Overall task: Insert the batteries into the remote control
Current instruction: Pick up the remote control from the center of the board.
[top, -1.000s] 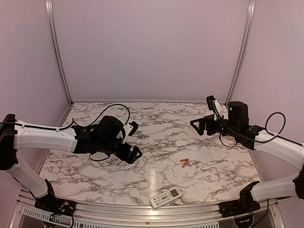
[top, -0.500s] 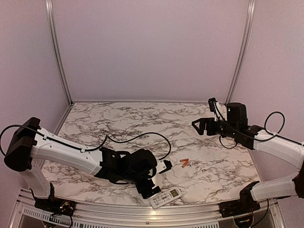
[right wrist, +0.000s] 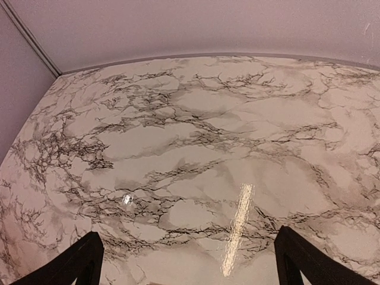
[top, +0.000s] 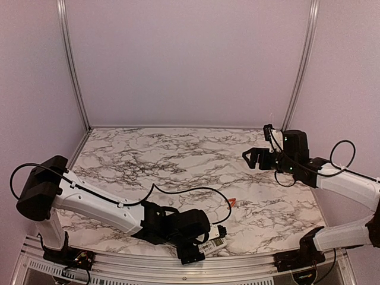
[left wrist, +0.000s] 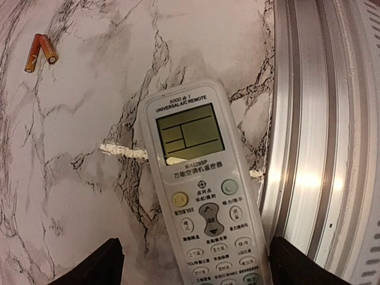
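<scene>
The white remote control (left wrist: 202, 196) lies face up, screen and buttons showing, at the table's near edge (top: 215, 243). My left gripper (left wrist: 199, 264) hangs over its button end, open, one black finger (left wrist: 101, 264) to the left of the remote and the other close by its right edge. In the top view the left gripper (top: 203, 245) covers part of the remote. Two orange batteries (left wrist: 40, 52) lie side by side on the marble beyond it (top: 231, 202). My right gripper (top: 252, 158) hovers open and empty at the back right (right wrist: 190, 261).
An aluminium rail (left wrist: 314, 148) runs along the table's near edge, right beside the remote. Pale walls with metal corner posts (top: 300, 65) close in the back and sides. The left arm's black cable (top: 178, 191) loops above the marble.
My left arm has swung from the left middle of the table down to the near edge and now straddles the remote. The right gripper has barely shifted.
</scene>
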{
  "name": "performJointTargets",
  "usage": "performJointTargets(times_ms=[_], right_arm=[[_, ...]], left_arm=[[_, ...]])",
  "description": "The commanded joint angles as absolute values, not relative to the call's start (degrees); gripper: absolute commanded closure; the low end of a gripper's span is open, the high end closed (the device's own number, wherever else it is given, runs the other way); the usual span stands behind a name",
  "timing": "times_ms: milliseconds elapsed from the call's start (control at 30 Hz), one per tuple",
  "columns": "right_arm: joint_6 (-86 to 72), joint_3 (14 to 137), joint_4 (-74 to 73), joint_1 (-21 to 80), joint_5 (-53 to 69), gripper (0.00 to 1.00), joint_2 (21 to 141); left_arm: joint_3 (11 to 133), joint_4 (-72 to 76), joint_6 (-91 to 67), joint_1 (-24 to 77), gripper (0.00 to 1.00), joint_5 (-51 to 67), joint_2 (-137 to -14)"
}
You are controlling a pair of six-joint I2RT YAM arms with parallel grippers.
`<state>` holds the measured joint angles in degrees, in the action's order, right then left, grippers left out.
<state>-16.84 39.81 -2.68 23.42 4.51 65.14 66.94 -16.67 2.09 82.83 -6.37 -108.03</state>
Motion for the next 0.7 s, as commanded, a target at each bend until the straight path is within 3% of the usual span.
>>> performJointTargets(times_ms=[0, 200, 667], right_arm=[[-14.86, 40.92, -4.21, 24.17, 5.81, 0.01, 65.19], [-12.01, 42.38, -6.01, 24.09, 10.32, 0.01, 66.9], [-9.66, 42.24, -5.34, 23.91, 18.1, 0.01, 67.05]], left_arm=[[68.72, -18.66, 2.99, 83.5, 0.13, -5.73, -110.54], [68.48, -18.11, 2.35, 83.55, 0.23, -5.84, -111.49], [64.89, -15.3, -0.84, 80.05, 0.64, -0.37, -109.68]])
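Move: The remote control lies almost under my left hand, already between the open fingers: its middle is about 2 cm to the right, level fore-and-aft, and some 3 cm below. The two batteries sit roughly 15 cm ahead and 12 cm to the right of this hand; the metal rail's near edge runs about 5 cm behind it. From my right hand, the remote is about 26 cm back, 14 cm left and 18 cm down. I sink my left hand about 2 cm straight down around the button half of the remote control, its fingers closing as it goes, and stay low there while they pinch the remote by its two long sides, tipping the wrist only a few degrees. Meanwhile my empty right hand, fingers wide, drifts some 3 cm left and back, turning about 10 degrees counter-clockwise. ##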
